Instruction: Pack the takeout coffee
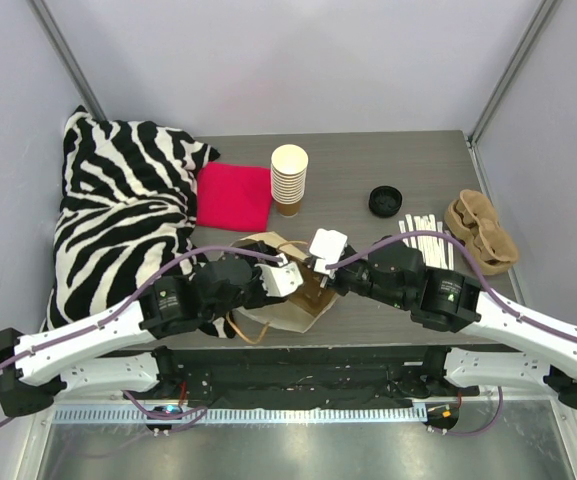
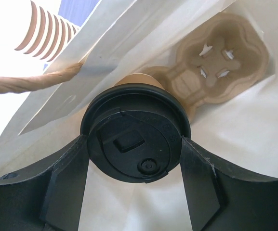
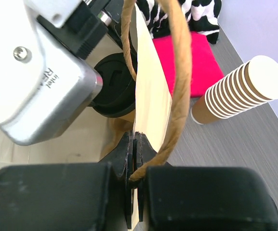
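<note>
The takeout coffee [image 2: 134,134], a brown cup under a black lid, lies inside the white paper bag [image 1: 290,312]. My left gripper [image 2: 134,139] reaches into the bag and is shut on the cup, a finger pressing each side of the lid. The cup's base points toward a moulded cup carrier [image 2: 220,62] at the bottom of the bag. My right gripper [image 3: 138,139] is shut on the bag's rim, next to the twisted brown handle [image 3: 182,77]. The right wrist view also shows the black lid [image 3: 114,91] behind the left wrist's housing. In the top view both grippers meet at the bag's mouth.
A stack of cream-white cups [image 1: 289,180] stands behind the bag, beside a red cloth [image 1: 234,195]. A loose black lid [image 1: 385,200], white sticks [image 1: 423,235] and a cardboard carrier [image 1: 480,230] lie to the right. A zebra pillow [image 1: 118,210] fills the left side.
</note>
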Available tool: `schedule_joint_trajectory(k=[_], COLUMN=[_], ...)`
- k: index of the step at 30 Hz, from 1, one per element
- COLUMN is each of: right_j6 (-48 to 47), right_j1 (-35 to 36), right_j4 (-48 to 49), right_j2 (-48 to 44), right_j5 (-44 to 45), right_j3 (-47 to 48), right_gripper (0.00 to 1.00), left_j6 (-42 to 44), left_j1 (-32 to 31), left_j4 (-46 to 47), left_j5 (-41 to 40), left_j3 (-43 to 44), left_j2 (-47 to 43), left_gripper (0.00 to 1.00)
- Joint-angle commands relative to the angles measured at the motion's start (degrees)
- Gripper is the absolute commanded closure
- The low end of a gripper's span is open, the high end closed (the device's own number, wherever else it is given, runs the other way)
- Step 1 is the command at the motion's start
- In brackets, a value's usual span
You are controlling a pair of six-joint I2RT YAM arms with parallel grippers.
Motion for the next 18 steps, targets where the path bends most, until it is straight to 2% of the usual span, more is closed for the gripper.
schedule_joint_trajectory(k=[1, 6, 18], right_j6=[0.52, 0.79, 6.41], right_j1=[0.54, 0.54, 0.45], right_j4=[5.36, 6.33, 5.72], right_j2=[-0.47, -0.56, -0.38], right_j5=[0.82, 0.56, -1.55], right_j3=[0.79, 0.18, 0.0], right_gripper=[0.99, 0.99, 0.99], left_j6=[-3.96, -5.11, -3.18], left_j1=[0.21, 0.64, 2.58], left_j4=[0.77, 5.06, 8.67], left_j5=[-2.24, -1.36, 0.31], left_j3=[-0.51, -4.98, -6.84], left_j2=[0.28, 0.36, 3.26], left_gripper=[1.0, 1.0, 1.0])
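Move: My left hand already holds the lidded coffee cup inside the mouth of the paper bag. The cup tray on the bag's bottom lies about 11 cm below that hand and some 6 cm to its right, level with it fore and aft. The bag rim pinched by my right hand is roughly 10 cm right, 3 cm back and slightly higher; the cup stack stands about 22 cm straight ahead. From my right hand the tray is around 4 cm left and 17 cm below. I lower the coffee cup deeper into the bag with my left hand, about 5 cm almost straight down towards the nearer well of the cup tray, keeping my grip below the lid and letting the wrist tip down only some 5 degrees. My right hand stays put with its fingers shut, holding the bag's rim by the handle. ##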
